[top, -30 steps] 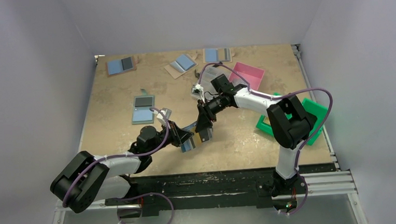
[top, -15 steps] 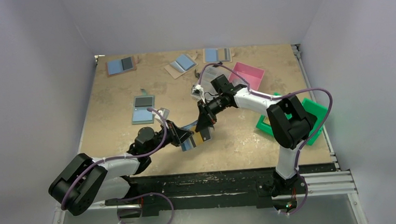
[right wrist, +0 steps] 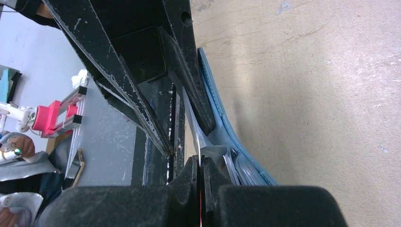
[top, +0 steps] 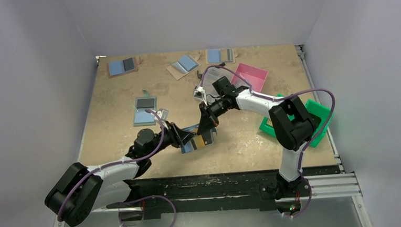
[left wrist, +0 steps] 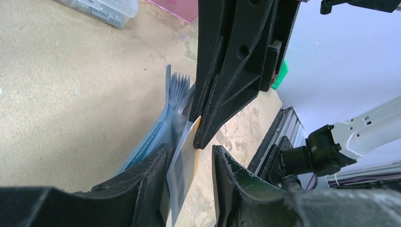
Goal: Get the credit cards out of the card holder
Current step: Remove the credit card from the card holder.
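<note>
The blue card holder [top: 189, 145] is held up off the table between the two grippers, its clear sleeves fanned out [left wrist: 176, 87]. One credit card [left wrist: 185, 158], pale with a gold side [top: 207, 139], sticks out of it. My right gripper [right wrist: 199, 161] is shut on that card's thin edge, and its black fingers [left wrist: 213, 113] come down from above in the left wrist view. My left gripper [left wrist: 193, 148] is open. The card lies between its fingers, leaning on the left one, and a gap shows beside the other. The blue holder [right wrist: 222, 125] runs along the outer side of that left finger.
A blue holder with a black panel [top: 146, 110] lies left of centre. Three blue holders on tan backing [top: 122, 65] [top: 185, 65] [top: 220, 55] sit along the far edge. A clear box [top: 214, 70], a pink tray [top: 252, 74] and green pieces [top: 317, 118] are on the right.
The left gripper has opened from shut. The right gripper has closed onto the card's edge. The left elbow has moved slightly outward.
</note>
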Available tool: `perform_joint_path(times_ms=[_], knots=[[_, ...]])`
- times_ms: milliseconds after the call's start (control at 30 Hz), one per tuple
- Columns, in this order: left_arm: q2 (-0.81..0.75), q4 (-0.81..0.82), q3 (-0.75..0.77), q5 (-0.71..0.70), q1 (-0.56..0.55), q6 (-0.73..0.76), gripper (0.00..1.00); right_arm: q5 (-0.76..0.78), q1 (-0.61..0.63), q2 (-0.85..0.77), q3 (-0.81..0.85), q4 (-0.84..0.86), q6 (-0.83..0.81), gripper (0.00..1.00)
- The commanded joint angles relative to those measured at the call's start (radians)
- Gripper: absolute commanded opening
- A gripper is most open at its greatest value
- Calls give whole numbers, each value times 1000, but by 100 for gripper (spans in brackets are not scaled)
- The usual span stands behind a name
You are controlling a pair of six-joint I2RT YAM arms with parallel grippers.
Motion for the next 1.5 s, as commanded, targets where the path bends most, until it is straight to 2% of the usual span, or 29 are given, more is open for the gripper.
perform_joint_path(times_ms=[0, 300, 633, 1000, 1100, 1267, 1367, 1467], knots=[[-24, 35, -16, 32, 15, -20, 38, -23, -5, 4, 18, 9, 6, 0], [-44, 35, -55, 47, 28, -40, 35, -6, -17, 11, 16, 17, 19, 0], [-52, 33, -75, 58, 32, -43, 22, 3, -22, 18, 14, 20, 25, 0], [-52, 38, -84, 82, 35, -40, 20, 13, -27, 24, 14, 20, 28, 0], [-49, 38, -87, 82, 35, -38, 15, 15, -28, 24, 15, 20, 28, 0], [-42, 38, -90, 91, 37, -33, 13, 19, -30, 28, 15, 20, 29, 0], [-39, 38, -90, 93, 38, -32, 1, 22, -30, 31, 15, 21, 29, 0], [-36, 37, -92, 95, 39, -27, 0, 27, -31, 35, 16, 19, 28, 0]])
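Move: The yellow card's sleeve stands between the left hand's open fingers, the card's middle about 3 cm to that hand's right, 1 cm back and 2 cm lower. From the right hand, already pinching the leaf, the card lies about 3 cm back, level sideways and 2 cm lower. The card holder's middle is about 2 cm right, 1 cm back and 3 cm below the left hand; the clear box sits some 20 cm ahead of that hand, 10 cm right, 8 cm down. Down, and back to its left, the left hand eases about 3 cm along the sleeve leaf, tipping slightly downward, while its half-open fingers draw together until they pinch the leaf's left part with the yellow card. The right fingers stay shut on the leaf near the left fingertips, sinking only about 1 cm. ##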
